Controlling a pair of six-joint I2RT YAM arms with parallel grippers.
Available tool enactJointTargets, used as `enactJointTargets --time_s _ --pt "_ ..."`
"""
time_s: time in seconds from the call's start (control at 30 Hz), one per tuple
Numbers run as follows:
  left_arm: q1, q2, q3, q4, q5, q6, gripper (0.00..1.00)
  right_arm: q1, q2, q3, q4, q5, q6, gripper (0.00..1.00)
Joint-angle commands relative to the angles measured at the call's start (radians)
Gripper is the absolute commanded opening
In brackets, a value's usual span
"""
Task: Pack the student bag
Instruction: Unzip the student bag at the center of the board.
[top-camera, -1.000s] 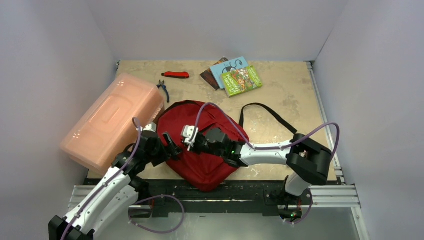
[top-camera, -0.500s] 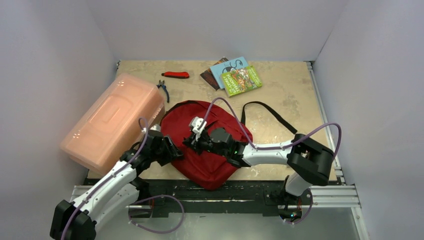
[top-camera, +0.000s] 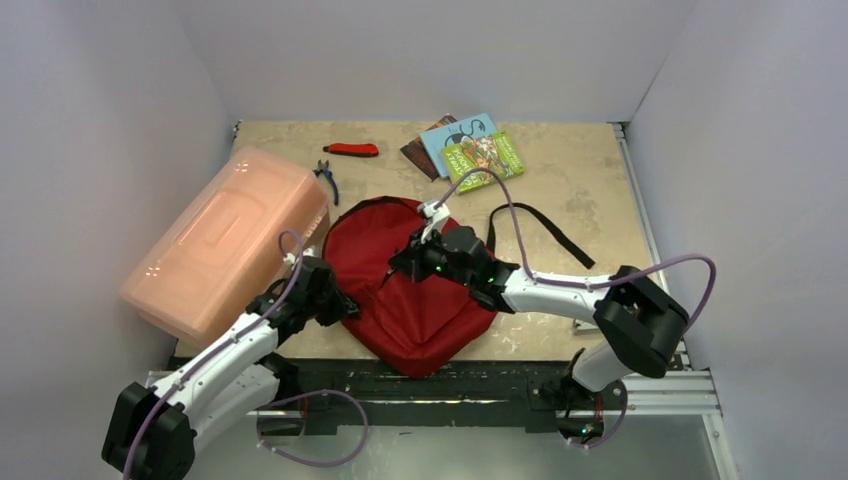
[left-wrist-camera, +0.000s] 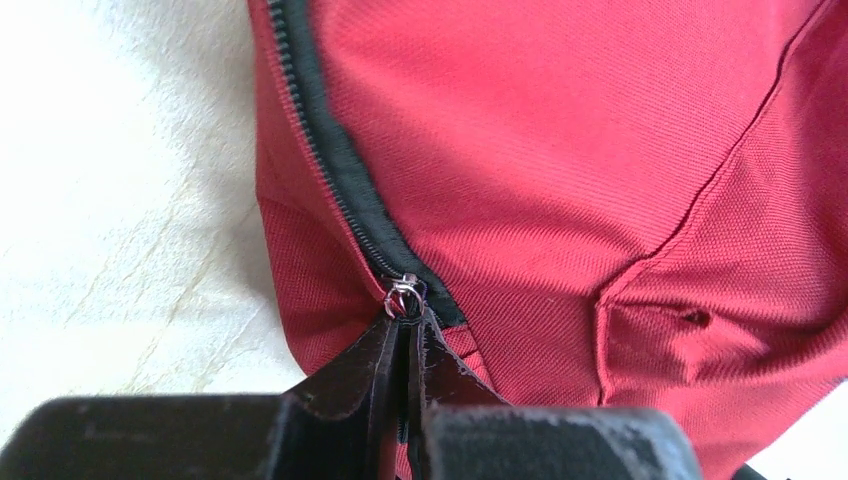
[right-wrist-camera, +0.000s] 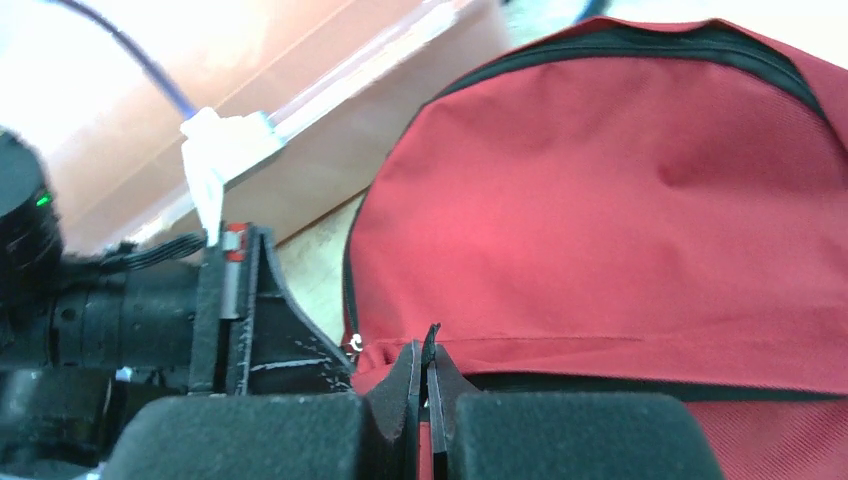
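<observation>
The student bag (top-camera: 420, 300), a red backpack with black zippers, lies flat at the table's near middle. At its left edge my left gripper (top-camera: 340, 305) is shut on a black zipper pull. The left wrist view shows that gripper (left-wrist-camera: 405, 322) pinching the tab just below the pull's metal ring (left-wrist-camera: 403, 297), at the end of the black zipper (left-wrist-camera: 330, 150). My right gripper (top-camera: 402, 268) is just above the bag's top face. In its own view it (right-wrist-camera: 430, 350) is shut on a thin black pull tab (right-wrist-camera: 431, 335), with the left gripper's finger (right-wrist-camera: 290, 340) close beside it.
A pink translucent box (top-camera: 225, 240) lies against the bag's left side. Pliers (top-camera: 326, 178) and a red cutter (top-camera: 352, 150) lie at the back, with several books (top-camera: 470, 148) to their right. The bag's black strap (top-camera: 540, 228) trails right.
My left gripper has closed on the zipper pull at the bag's left edge. My right gripper, still shut, has moved back and right across the bag, pulling the fabric with it.
</observation>
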Motion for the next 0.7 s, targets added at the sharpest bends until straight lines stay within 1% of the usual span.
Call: enactJointTargets --time_s 0.0,0.1,0.2,0.33,0.4,0.43,0.53,0.6,0.67 --pt "0.002 -0.018 -0.003 -0.109 -0.105 0.026 0.00 -0.118 -0.133 -0.028 0.109 0.029 0.172 0.00" --pt "0.003 -0.043 -0.003 -0.121 -0.121 0.031 0.00 -0.185 -0.143 -0.013 0.025 0.095 0.135 0.00" --pt "0.003 -0.054 0.003 -0.135 -0.128 0.040 0.00 -0.241 -0.117 0.021 -0.041 0.106 0.071 0.00" --pt "0.003 -0.068 0.014 -0.153 -0.140 0.057 0.00 -0.265 -0.059 0.109 -0.192 0.153 -0.050 0.00" --pt "0.003 -0.089 0.014 -0.157 -0.142 0.062 0.00 -0.267 -0.042 0.130 -0.228 0.154 -0.102 0.00" --pt "0.003 -0.102 0.015 -0.160 -0.142 0.067 0.00 -0.267 -0.041 0.129 -0.235 0.178 -0.120 0.00" --pt "0.003 -0.138 0.026 -0.180 -0.147 0.081 0.00 -0.294 -0.033 0.134 -0.261 0.267 -0.119 0.00" --pt "0.003 -0.160 0.025 -0.186 -0.151 0.081 0.00 -0.330 -0.018 0.144 -0.275 0.254 -0.095 0.00" --pt "0.003 -0.179 0.021 -0.187 -0.150 0.077 0.00 -0.339 0.001 0.158 -0.286 0.242 -0.098 0.00"
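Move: The pocket zipper's upper-right end, where the pull in the right fingers is bound, lies about 11 cm ahead, 11 cm to the right and 2 cm below that hand. The main zipper's pull, held in the left fingers, is roughly 10 cm back and 9 cm left. Beyond the bag, the pliers lie some 24 cm ahead and 14 cm left, the green book 28 cm ahead and 20 cm right. From the left hand, that zipper end is about 21 cm ahead and 20 cm right. The front pocket's zipper pull, already pinched in the shut right fingers, is drawn diagonally forward and to the right along its zipper, quickly and nearly level, about 16 cm, while that wrist turns some 25 degrees clockwise. At the bag's lower left the left hand keeps its pinch on the main zipper's pull as a counter-hold, rising a little and easing about 2 cm left. ##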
